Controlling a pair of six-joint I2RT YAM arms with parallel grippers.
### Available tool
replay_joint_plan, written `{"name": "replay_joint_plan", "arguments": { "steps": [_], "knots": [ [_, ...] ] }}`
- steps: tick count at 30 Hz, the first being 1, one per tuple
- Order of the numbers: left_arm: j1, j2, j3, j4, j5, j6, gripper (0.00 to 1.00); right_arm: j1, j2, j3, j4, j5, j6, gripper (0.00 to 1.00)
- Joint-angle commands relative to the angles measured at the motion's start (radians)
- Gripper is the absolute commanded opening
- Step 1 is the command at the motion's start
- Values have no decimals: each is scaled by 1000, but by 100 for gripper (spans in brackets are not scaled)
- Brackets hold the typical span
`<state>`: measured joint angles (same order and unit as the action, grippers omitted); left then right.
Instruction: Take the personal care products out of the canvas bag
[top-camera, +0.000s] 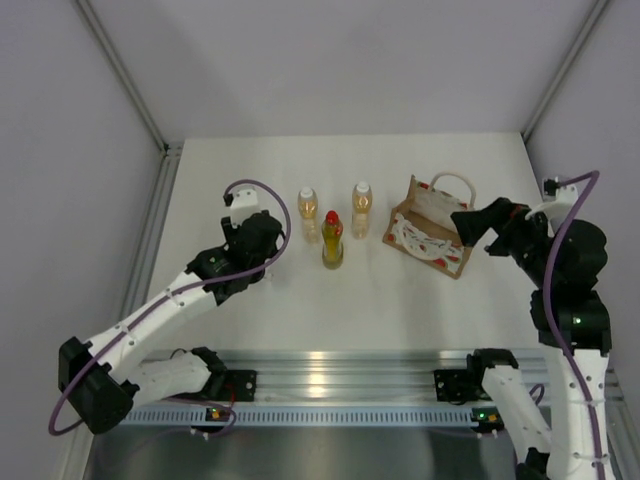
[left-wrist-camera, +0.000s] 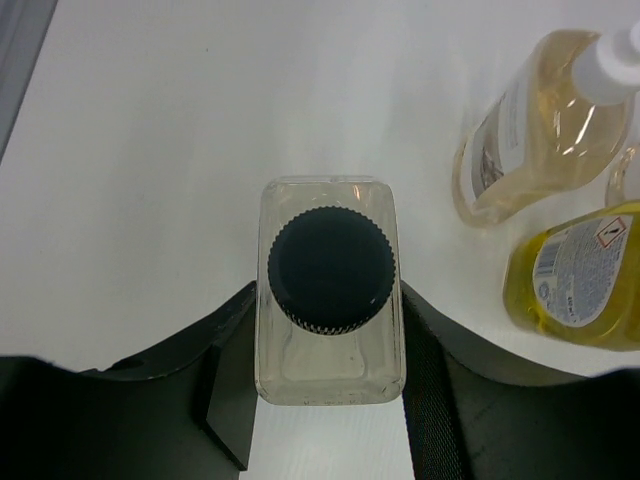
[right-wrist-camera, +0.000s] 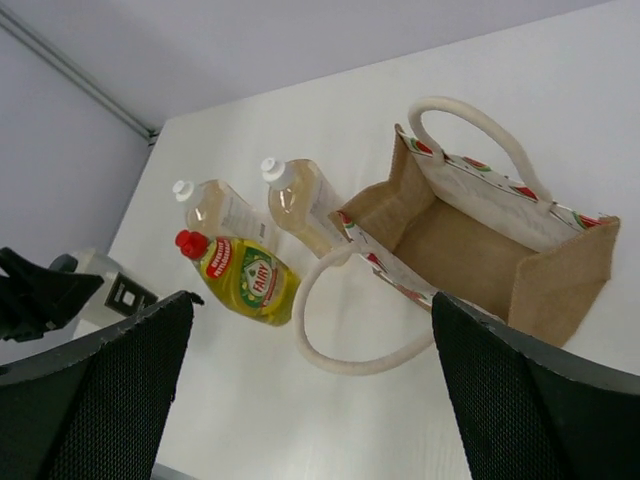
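My left gripper (left-wrist-camera: 328, 332) is shut on a clear squarish bottle (left-wrist-camera: 330, 360) with a dark cap (left-wrist-camera: 330, 268), one finger pressed to each side. In the top view this gripper (top-camera: 258, 236) hides that bottle. Two amber bottles with white caps (top-camera: 308, 207) (top-camera: 361, 201) and a yellow bottle with a red cap (top-camera: 332, 243) stand on the table to its right. The canvas bag (top-camera: 430, 232) sits further right, its mouth turned towards my right gripper (top-camera: 478, 224), which hangs open and holds nothing. The bag's inside (right-wrist-camera: 470, 250) shows only bare brown canvas and white cloth with a red pattern at the rim.
One looped rope handle (right-wrist-camera: 345, 345) droops over the front side of the bag, the other (right-wrist-camera: 470, 125) arches behind it. Grey walls and a metal rail (top-camera: 150, 240) border the table. The arm bases stand on the near rail (top-camera: 340, 385).
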<state>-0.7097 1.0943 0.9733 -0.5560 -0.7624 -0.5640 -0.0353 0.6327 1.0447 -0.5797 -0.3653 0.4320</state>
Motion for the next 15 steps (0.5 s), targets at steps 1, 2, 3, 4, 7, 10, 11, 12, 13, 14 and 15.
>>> {"name": "replay_joint_plan", "arguments": {
  "steps": [1,2,3,4,7,10,11,12,13,14,15],
  "knots": [
    [-2,-91,-54,156,-19,-43,0,28,-57,38,-94,132,-75,99],
    [-2,-103,-77,171,-2,-46,0,28,-67,29,-95,126,-73,99],
    [-4,-125,-100,191,23,-45,0,28,-88,26,-97,117,-75,100],
    [-7,-134,-123,227,58,-46,0,28,-97,21,-103,114,-75,99],
    [-36,-148,-195,278,77,-54,0,28,-122,15,-112,108,-78,100],
    [-91,-129,-225,297,66,-51,0,28,-130,14,-123,105,-82,100],
    [-111,-125,-232,310,22,-50,0,28,-131,9,-124,103,-82,99],
    [-149,-123,-245,315,2,-51,0,28,-136,6,-124,100,-84,99],
    [-166,-119,-251,324,-15,-51,0,28,-139,2,-124,100,-85,100],
    [-178,-114,-255,332,-27,-57,0,28,-140,-6,-123,100,-84,99],
    [-201,-114,-263,332,-58,-66,0,28,-143,-9,-123,98,-84,100]
  ]
}}
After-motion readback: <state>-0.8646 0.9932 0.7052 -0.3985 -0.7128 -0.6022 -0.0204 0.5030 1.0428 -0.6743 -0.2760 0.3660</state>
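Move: From the left hand, which holds the dark-capped clear bottle upright, the bare patch of table it is heading for lies about 4 cm back, 6 cm right and 20 cm below. The green-yellow Fairy bottle stands about 7 cm ahead and 20 cm right, the nearer white-capped bottle 14 cm ahead and 15 cm right. That patch is some 45 cm left and 2 cm ahead of the empty right hand, the canvas bag 20 cm straight ahead of it and well below. Sinking about 6 cm while drawing back some 4 cm, the left hand lowers the dark-capped bottle towards the bare table on the near side of the other bottles; the descent then levels off and the hand swings right about 3.5 cm, turning some 10 degrees clockwise, its grip kept. The open right hand backs about 3 cm away from the canvas bag and stops. ##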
